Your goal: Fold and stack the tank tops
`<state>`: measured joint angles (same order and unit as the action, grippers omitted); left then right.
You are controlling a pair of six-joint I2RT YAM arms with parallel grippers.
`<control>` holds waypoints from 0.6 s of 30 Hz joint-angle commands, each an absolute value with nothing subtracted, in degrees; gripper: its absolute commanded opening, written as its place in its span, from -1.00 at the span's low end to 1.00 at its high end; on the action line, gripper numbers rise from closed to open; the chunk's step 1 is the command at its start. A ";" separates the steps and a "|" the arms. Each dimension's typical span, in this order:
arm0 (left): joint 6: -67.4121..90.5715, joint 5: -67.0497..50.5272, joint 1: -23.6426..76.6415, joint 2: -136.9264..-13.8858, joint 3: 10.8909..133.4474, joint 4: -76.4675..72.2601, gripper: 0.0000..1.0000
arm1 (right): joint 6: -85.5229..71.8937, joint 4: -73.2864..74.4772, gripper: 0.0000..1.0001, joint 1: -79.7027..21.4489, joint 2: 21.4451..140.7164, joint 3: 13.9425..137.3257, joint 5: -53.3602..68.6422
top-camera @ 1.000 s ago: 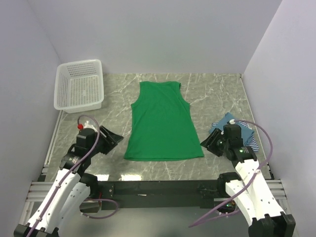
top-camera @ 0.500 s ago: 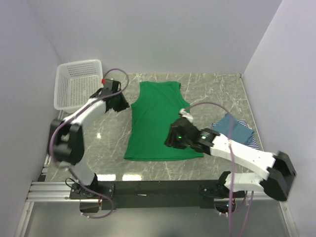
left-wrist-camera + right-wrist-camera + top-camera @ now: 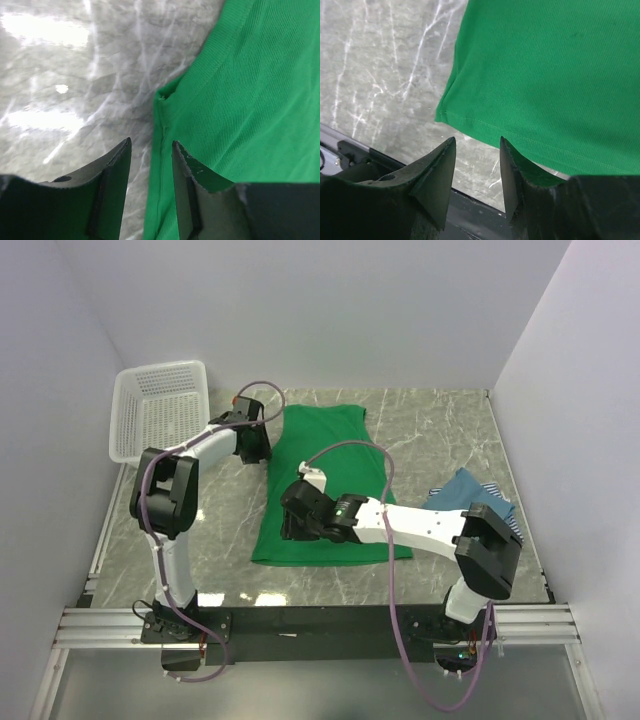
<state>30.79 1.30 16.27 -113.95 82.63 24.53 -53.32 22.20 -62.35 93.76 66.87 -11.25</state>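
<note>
The bright green tank top (image 3: 325,480) lies flat in the middle of the marble table, neck away from the arms. My left gripper (image 3: 258,445) is at its left side just below the armhole. In the left wrist view this gripper (image 3: 151,145) is open, and the green top's (image 3: 250,100) side edge runs between the jaws. My right gripper (image 3: 290,525) reaches across to the lower left corner. In the right wrist view it (image 3: 477,142) is open just off the hem of the green top (image 3: 545,75), with bare table between the jaws. A teal-blue top (image 3: 468,492) and a striped top (image 3: 512,530) lie piled at the right.
A white lattice basket (image 3: 160,412) stands at the back left, close to the left arm's elbow. The right arm lies low across the front of the green top. The dark rail of the table's near edge (image 3: 470,215) is just below the right jaws.
Both arms have swung out from near their bases. The left one went to the green top's left armhole, the right one to its lower left corner. The left jaws have narrowed.
</note>
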 commanded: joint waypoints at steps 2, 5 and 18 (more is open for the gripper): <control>27.69 0.44 17.31 -116.88 85.43 21.71 -0.13 | -53.44 20.57 -0.06 -63.54 95.18 69.43 -13.71; 27.86 2.63 17.40 -118.12 85.78 21.18 -0.17 | -52.82 21.97 -0.06 -65.82 97.46 72.41 -15.90; 29.00 5.10 17.32 -119.35 85.95 21.44 -0.85 | -51.24 28.56 -0.08 -73.56 112.23 87.44 -20.83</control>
<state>29.26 4.29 17.34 -119.11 84.66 22.06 -51.99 26.04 -72.93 109.51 83.42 -17.08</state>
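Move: The green tank top's left underarm corner, where armhole meets side seam, lies about 2 cm ahead of the left hand, level sideways and 3 cm below; the basket stands about 12 cm ahead and 26 cm left, roughly 2 cm higher. The top's left hem corner is some 10 cm left of the right hand, 2 cm back and 8 cm down, with the shirt's middle 20 cm ahead and 9 cm right of that hand, also 8 cm down. The underarm corner of the green tank top is pinched by the left hand, which sinks about 2.5 cm with a slight forward creep and shuts its half-open fingers on the cloth edge. Towards the left hem corner the right hand sweeps some 8 cm left and 4 cm back, sinking a little, turning slightly counter-clockwise, fingers still parted and touching nothing. ##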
